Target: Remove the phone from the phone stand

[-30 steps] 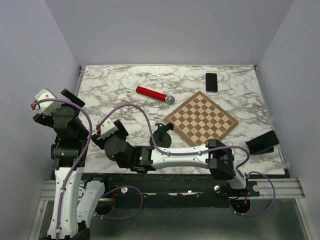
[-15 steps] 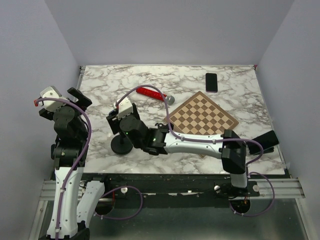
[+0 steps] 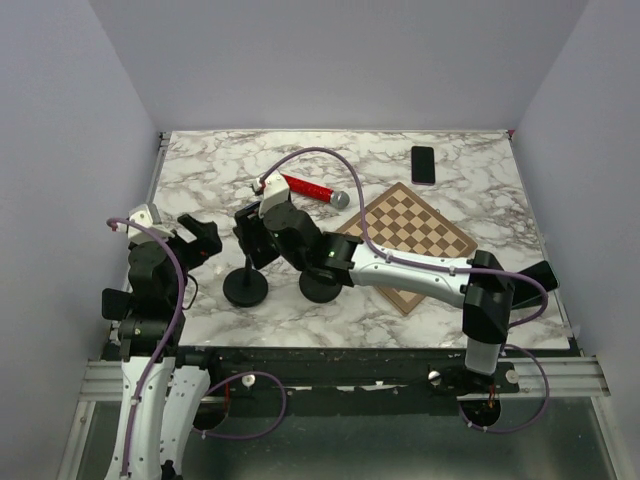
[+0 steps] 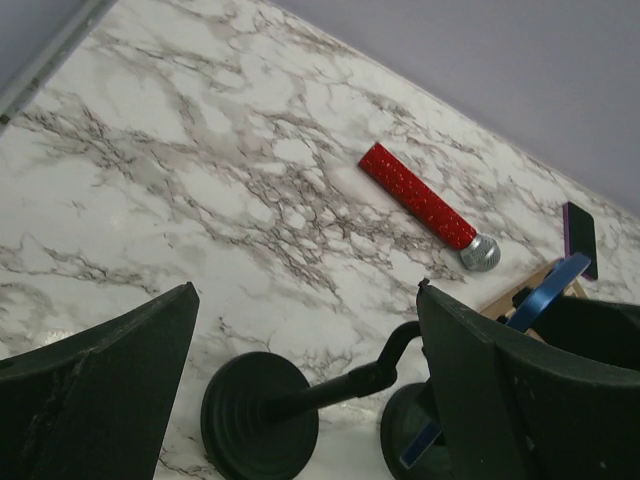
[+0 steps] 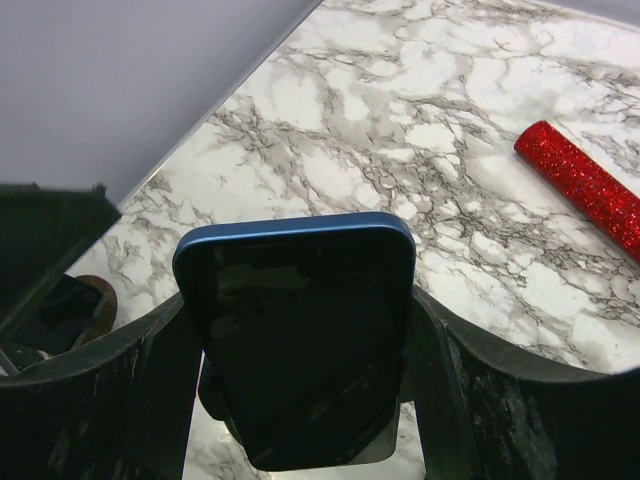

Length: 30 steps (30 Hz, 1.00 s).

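The blue-edged phone [image 5: 300,330] stands upright between my right gripper's [image 5: 300,310] fingers [image 5: 450,385], which press on both of its long sides. A dark cradle shows behind its lower end; I cannot tell whether the phone rests on it. In the top view the right gripper [image 3: 255,235] holds the phone [image 3: 249,238] above the black phone stand [image 3: 245,290]. The stand's round base [image 4: 258,415] and bent stem lie between my open left gripper's [image 4: 305,300] fingers. The left gripper [image 3: 200,240] is just left of the stand.
A second black round base [image 3: 320,287] sits right of the stand. A red glitter microphone [image 3: 310,188], a chessboard [image 3: 420,235] and another dark phone [image 3: 423,164] lie further back. A black object [image 3: 535,280] sits at the right table edge.
My right gripper swung from the front left, back and right, to over the stand and now holds the phone. My left gripper came down and right toward the stand.
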### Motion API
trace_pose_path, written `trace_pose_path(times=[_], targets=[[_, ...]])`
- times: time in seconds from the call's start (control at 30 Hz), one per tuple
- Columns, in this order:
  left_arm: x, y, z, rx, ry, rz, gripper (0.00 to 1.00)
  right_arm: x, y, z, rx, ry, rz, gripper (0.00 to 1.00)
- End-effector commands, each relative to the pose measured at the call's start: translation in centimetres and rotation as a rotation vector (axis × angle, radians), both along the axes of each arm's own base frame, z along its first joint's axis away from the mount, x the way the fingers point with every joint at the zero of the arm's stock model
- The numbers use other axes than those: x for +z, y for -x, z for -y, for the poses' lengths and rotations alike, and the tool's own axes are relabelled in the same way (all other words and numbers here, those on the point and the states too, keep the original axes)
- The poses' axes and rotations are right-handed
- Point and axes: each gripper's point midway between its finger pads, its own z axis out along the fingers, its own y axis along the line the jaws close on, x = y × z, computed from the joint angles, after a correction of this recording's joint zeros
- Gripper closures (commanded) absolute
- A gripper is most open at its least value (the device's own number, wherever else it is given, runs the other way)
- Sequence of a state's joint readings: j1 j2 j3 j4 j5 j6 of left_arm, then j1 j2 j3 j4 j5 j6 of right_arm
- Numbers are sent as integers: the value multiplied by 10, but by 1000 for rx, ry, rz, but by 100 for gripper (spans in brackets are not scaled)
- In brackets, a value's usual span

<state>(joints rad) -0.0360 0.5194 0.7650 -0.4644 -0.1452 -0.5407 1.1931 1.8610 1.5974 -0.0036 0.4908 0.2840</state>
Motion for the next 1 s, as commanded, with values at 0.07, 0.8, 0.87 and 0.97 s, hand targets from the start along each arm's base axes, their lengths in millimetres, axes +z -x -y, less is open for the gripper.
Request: trace_pose_path(times=[0.07,0.8,0.87,0.97], targets=[[-27,22,40,-207,88,-21,3,16,3,15,32,-58,-56,99],[-34,35,107,-639,123,62,34,40,7,11,66,-95,-54,99],[-35,32,107,-632,123,54,34,40,9,9,80,-100,-59,100],[-29,29,110,-652,128,78,35,35,9,7,80,-93,-67,99]])
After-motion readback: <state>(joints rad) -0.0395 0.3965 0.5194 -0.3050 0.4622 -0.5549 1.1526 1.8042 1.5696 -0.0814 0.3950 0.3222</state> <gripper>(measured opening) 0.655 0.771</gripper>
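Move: To the left hand's right, some 12 cm off, about 1 cm ahead and 4 cm lower, is the phone stand's clamp, with the phone still in it about 11 cm to the right and 2 cm ahead. The stand's base lies 9 cm right, 3 cm back, 26 cm down; the empty stand is about 26 cm right, 2 cm back, 18 cm down. The right hand already holds the phone; the clamp is about 3 cm below it. Swinging some 10 cm to its right, the left hand closes in on the stand's clamp, sinking about 4 cm and drawing back about 3 cm while it turns roughly 35 degrees clockwise. Its fingers narrow from wide open to about two thirds; contact isn't clear. The right hand keeps its grip on the phone, drifts under 2 cm right, then holds still. ##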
